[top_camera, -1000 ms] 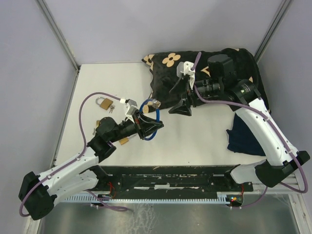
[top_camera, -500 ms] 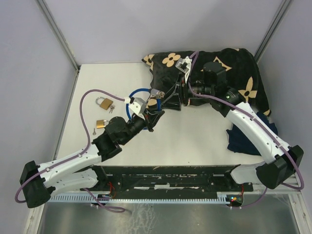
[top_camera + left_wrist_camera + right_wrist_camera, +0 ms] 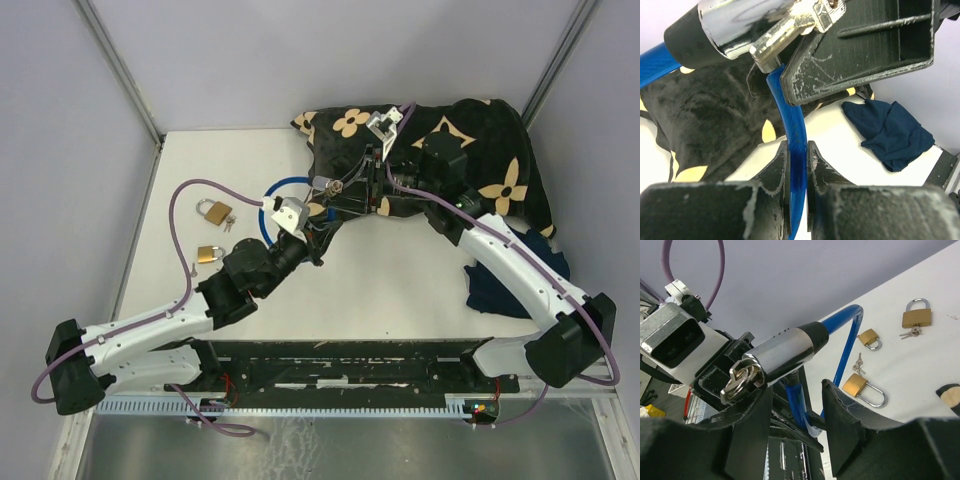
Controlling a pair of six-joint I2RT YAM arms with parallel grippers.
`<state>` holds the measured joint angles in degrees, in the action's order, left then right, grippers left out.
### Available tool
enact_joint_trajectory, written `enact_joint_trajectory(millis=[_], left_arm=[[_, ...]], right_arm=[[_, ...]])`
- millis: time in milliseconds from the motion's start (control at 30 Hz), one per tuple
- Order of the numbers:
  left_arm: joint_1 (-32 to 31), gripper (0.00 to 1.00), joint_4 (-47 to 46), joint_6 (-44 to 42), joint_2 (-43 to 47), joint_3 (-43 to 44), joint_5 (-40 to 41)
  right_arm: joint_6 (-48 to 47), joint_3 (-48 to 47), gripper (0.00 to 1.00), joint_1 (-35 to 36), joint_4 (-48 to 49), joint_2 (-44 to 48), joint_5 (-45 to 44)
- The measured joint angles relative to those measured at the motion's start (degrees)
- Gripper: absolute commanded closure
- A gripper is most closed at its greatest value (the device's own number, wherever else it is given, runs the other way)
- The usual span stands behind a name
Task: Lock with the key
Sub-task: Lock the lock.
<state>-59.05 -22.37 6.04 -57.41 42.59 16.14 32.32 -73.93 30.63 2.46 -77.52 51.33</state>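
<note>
A blue cable lock [image 3: 272, 196] with a chrome cylinder [image 3: 785, 352] is held up above the table. My left gripper [image 3: 798, 150] is shut on its blue cable [image 3: 796, 145]. The key [image 3: 740, 380], on a ring, sticks out of the cylinder's end. My right gripper [image 3: 797, 390] is at that end, its jaws still apart. The key lies just above the left finger, and nothing is clamped between the fingers. In the top view the right gripper [image 3: 345, 190] meets the cylinder [image 3: 318, 185] in front of the patterned cloth.
A black cloth with tan flowers [image 3: 480, 140] covers the back right of the table. A navy cloth [image 3: 500, 285] lies under the right arm. Three brass padlocks [image 3: 213, 211] [image 3: 209, 253] with small keys lie at the left.
The left arm has carried the cable lock up and toward the back right. The right gripper has come left onto the cylinder's key end, and its jaws have narrowed.
</note>
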Motion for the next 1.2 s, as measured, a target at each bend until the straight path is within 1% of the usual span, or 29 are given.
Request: enact_joint_trajectory(millis=[200,300,567,633,733,767,800,867,900,967,1000,1067,1200], left_arm=[[-0.5,0.97,0.3,0.0,-0.2,1.9,2.4],[-0.6,0.97,0.4,0.0,-0.4,3.1,3.2],[-1.5,0.97,1.0,0.0,-1.6,3.8,3.3],[-1.7,0.97,1.0,0.0,-1.7,3.9,3.3],[-1.9,0.96,1.1,0.0,-1.7,4.4,3.3],[-1.9,0.94,1.1,0.0,-1.7,4.5,3.3],[-1.9,0.90,1.1,0.0,-1.7,4.5,3.3],[-1.9,0.66,1.1,0.0,-1.7,4.5,3.2],[-1.9,0.58,1.0,0.1,-1.7,4.5,3.2],[-1.9,0.44,-0.2,0.2,-1.6,4.3,2.8],[-1.9,0.40,-0.9,0.4,-1.3,3.9,2.7],[-1.9,0.35,-4.0,1.2,0.0,1.9,1.7],[-1.9,0.33,-7.7,3.4,2.2,-1.0,0.0]], right_arm=[[0.9,1.4,0.49,0.0,2.5,0.4,0.4],[1.0,1.8,0.53,0.0,3.7,0.9,0.7],[4.1,3.3,0.76,0.0,10.1,1.0,1.5],[4.3,3.4,0.85,0.0,10.6,1.0,1.6],[4.3,3.5,0.94,-0.3,11.6,1.0,1.8],[4.3,3.5,0.97,-0.4,11.9,1.0,1.9],[4.2,3.6,0.98,-0.4,12.2,1.0,1.9],[4.3,3.7,0.98,-0.4,12.5,1.0,2.3],[4.5,3.9,0.98,-0.5,13.3,1.0,2.6],[5.4,4.2,0.98,-0.5,14.5,1.0,3.2],[6.2,4.3,0.98,-0.4,15.3,1.0,3.8],[8.2,4.8,0.98,-0.4,17.5,1.0,4.8],[12.1,6.2,0.98,-0.4,23.6,1.0,6.5]])
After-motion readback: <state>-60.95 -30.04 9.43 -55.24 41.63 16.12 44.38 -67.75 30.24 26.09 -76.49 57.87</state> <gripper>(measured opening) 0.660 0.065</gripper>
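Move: The blue cable's plug end, seated under the chrome lock barrel, is practically between my open right fingers, about 1 cm above their middle; the lock barrel sits some 3 cm above that hand and 1 cm to its left. My left hand already pinches the cable lower down: the lock barrel is roughly 8 cm above it, 2 cm ahead and 2 cm to its left, and the plug end about 5 cm up, 1 cm ahead and 1 cm left. I push the pinched cable up about 2.5 cm beneath the lock barrel with my left hand, then hold it there while my right fingers, rising with it, close on the cable just under the plug. With that grip made, my left fingers open wide around the cable and drift up and back; my right hand keeps its pinch, carrying the cable back and up another 1 cm or so and tilting slightly. ##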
